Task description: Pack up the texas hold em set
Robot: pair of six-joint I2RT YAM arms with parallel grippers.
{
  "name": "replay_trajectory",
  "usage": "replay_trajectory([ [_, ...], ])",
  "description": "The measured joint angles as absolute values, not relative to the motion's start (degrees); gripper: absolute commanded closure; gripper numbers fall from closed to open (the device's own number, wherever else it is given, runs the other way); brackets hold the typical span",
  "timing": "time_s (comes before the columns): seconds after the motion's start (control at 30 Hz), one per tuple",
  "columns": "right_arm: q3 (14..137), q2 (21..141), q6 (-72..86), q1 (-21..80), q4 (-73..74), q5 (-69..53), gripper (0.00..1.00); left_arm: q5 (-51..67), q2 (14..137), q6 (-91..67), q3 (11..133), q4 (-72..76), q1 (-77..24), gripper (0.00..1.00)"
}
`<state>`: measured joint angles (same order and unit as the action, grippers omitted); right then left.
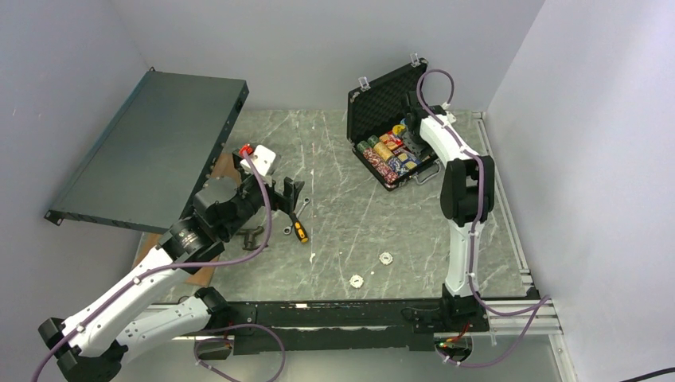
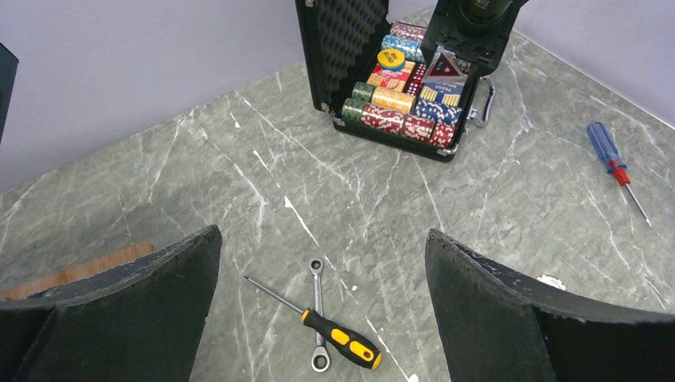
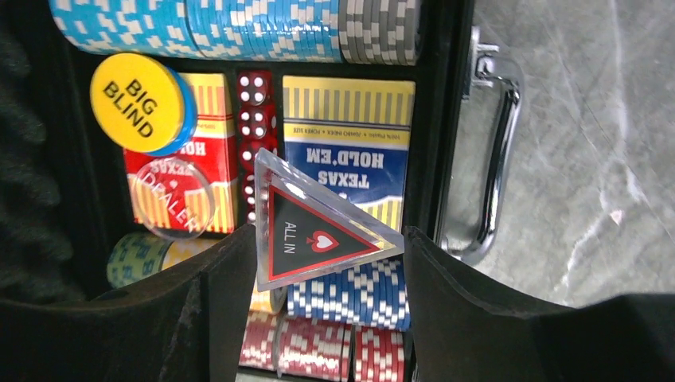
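The black briefcase (image 1: 380,97) stands open at the far right, lid up, with rows of poker chips (image 1: 392,161) inside. My right gripper (image 3: 326,255) hangs over the case, shut on a clear triangular "ALL IN" marker (image 3: 314,231). Below it lie a yellow "BIG BLIND" button (image 3: 137,99), a clear "DEALER" button (image 3: 171,199), red dice (image 3: 255,111), a red deck (image 3: 216,155) and a blue deck (image 3: 350,135). Two white round pieces (image 1: 386,258) lie on the near table. My left gripper (image 2: 322,247) is open and empty, far left of the case (image 2: 338,48).
A yellow-handled screwdriver (image 2: 342,341) and a wrench (image 2: 317,278) lie under my left gripper. A blue screwdriver (image 2: 609,155) lies right of the case. A large dark panel (image 1: 143,147) leans at the far left beside my left arm (image 1: 261,157). The case handle (image 3: 497,159) faces right.
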<state>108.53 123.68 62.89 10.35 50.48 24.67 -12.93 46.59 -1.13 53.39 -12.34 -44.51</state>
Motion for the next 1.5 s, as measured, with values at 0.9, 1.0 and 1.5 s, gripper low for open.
replay_trajectory([
  [0.9,109.2,126.3,58.4,8.1,47.7,20.3,0.05,-12.9,47.2,-1.1,53.4,-12.4,-44.5,0.01],
  [1.0,107.7,123.4,55.8,8.1,47.3,19.1,0.06,-12.9,47.2,-1.1,53.4,-12.4,-44.5,0.01],
  [1.5,41.7,68.2,37.5,19.2,27.7,2.3,0.06,-8.1,51.3,-2.8,54.5,-12.8,-44.5,0.01],
])
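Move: The right hand, already holding the clear All In triangle, has the blue card deck about 1 cm ahead, 1 cm right and 4 cm below. From that hand, the yellow big blind button lies some 9 cm ahead and 3 cm left, and the case handle 6 cm back and 6 cm right, both slightly below. For the left hand, the blue deck is roughly 25 cm ahead, 36 cm right and 28 cm below. Right hand lowers the triangle 2.5 cm onto the blue deck, opens, draws back 25 cm; left edges rightward. ##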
